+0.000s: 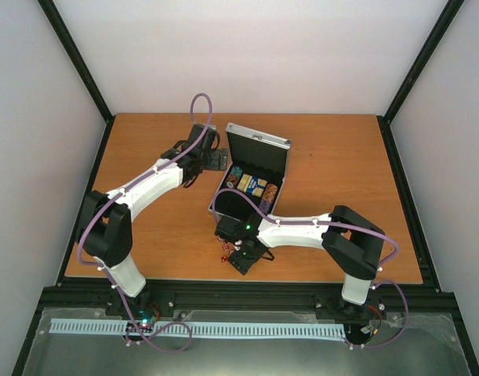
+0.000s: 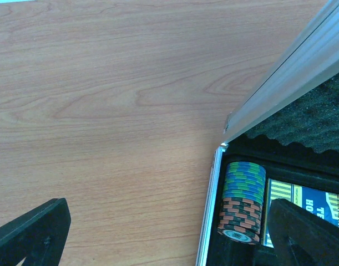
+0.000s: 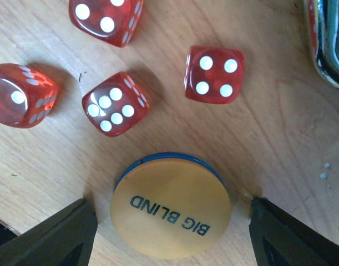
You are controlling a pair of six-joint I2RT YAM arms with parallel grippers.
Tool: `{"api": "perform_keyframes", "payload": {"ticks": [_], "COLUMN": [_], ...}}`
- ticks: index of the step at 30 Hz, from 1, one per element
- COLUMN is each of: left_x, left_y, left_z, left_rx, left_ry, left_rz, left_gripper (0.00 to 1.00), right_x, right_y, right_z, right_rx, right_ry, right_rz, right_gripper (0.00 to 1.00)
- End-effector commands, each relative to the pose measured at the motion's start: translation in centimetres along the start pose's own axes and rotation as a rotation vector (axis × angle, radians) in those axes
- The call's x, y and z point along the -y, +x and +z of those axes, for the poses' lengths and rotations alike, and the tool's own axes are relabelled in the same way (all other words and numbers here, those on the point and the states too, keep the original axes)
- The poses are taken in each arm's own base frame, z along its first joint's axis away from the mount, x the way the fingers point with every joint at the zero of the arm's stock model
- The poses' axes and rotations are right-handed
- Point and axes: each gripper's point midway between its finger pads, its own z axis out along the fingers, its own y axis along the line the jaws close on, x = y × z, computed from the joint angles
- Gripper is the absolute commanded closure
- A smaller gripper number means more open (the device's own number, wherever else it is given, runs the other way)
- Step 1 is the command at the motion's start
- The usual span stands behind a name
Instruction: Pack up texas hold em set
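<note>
The silver case (image 1: 259, 141) of the texas hold em set stands open mid-table, with striped chips (image 2: 242, 202) and the blue-yellow card deck (image 2: 308, 202) in its black lining. Several red dice (image 3: 114, 102) lie on the wood in front of the case. An orange disc (image 3: 170, 213) marked BIG BLIND rests on a blue disc just below them. My right gripper (image 3: 170, 224) is open and straddles the orange disc, a narrow gap showing on each side. My left gripper (image 2: 169, 238) is wide open at the case's left edge, one finger over bare wood and the other over the deck.
The case's raised lid with its black foam (image 2: 319, 116) stands beside the left gripper. A metal handle (image 3: 327, 44) lies close to the right of the dice. The table's front edge (image 1: 247, 280) runs a short way in front of the right gripper.
</note>
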Motion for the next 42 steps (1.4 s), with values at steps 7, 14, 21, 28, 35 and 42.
{"api": "perform_keyframes", "payload": {"ticks": [7, 14, 21, 28, 35, 42], "left_x": [0.0, -0.1, -0.2, -0.4, -0.6, -0.6], "left_y": [-0.8, -0.4, -0.3, -0.2, -0.3, -0.3], "left_z": [-1.0, -0.8, -0.8, -1.0, -1.2, -1.3], "left_rx": [0.029, 0.024, 0.025, 0.029, 0.033, 0.033], "left_ry": [0.003, 0.001, -0.006, -0.012, -0.017, -0.020], "left_rz": [0.012, 0.015, 0.016, 0.015, 0.013, 0.014], "left_gripper": [0.00, 0.00, 0.00, 0.00, 0.00, 0.00], "right_x": [0.0, 0.3, 0.6, 0.9, 1.4, 2.0], "right_y": [0.3, 0.3, 1.2, 1.7, 1.8, 0.0], "right_z": [1.7, 2.1, 2.5, 2.7, 2.7, 0.2], "right_rx": [-0.029, -0.041, -0.071, -0.084, -0.085, -0.024], "right_ry": [0.031, 0.048, 0.057, 0.068, 0.085, 0.108], "right_rz": [0.010, 0.011, 0.019, 0.034, 0.044, 0.042], "right_gripper": [0.29, 0.35, 0.38, 0.49, 0.67, 0.71]}}
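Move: The right hand hovers low with open fingers straddling the big blind button, whose middle is only about 1 cm forward, 1 cm left and 1 cm below. The nearest dice are some 5 cm forward and 4 left, and 2 forward and 5 left; another is 7 cm left and level. The case handle is roughly 9 cm forward, 5 left. From the left hand, the button is about 28 cm back, 8 right and 16 below. Edging forward and to its left by about 1 cm at unchanged height, the right hand centres itself over the big blind button with fingers still pointing straight down. Its fingers close from about three-quarters to half open, stopping against opposite edges of the button, and pinch it with a grip effort that rises at the end. ##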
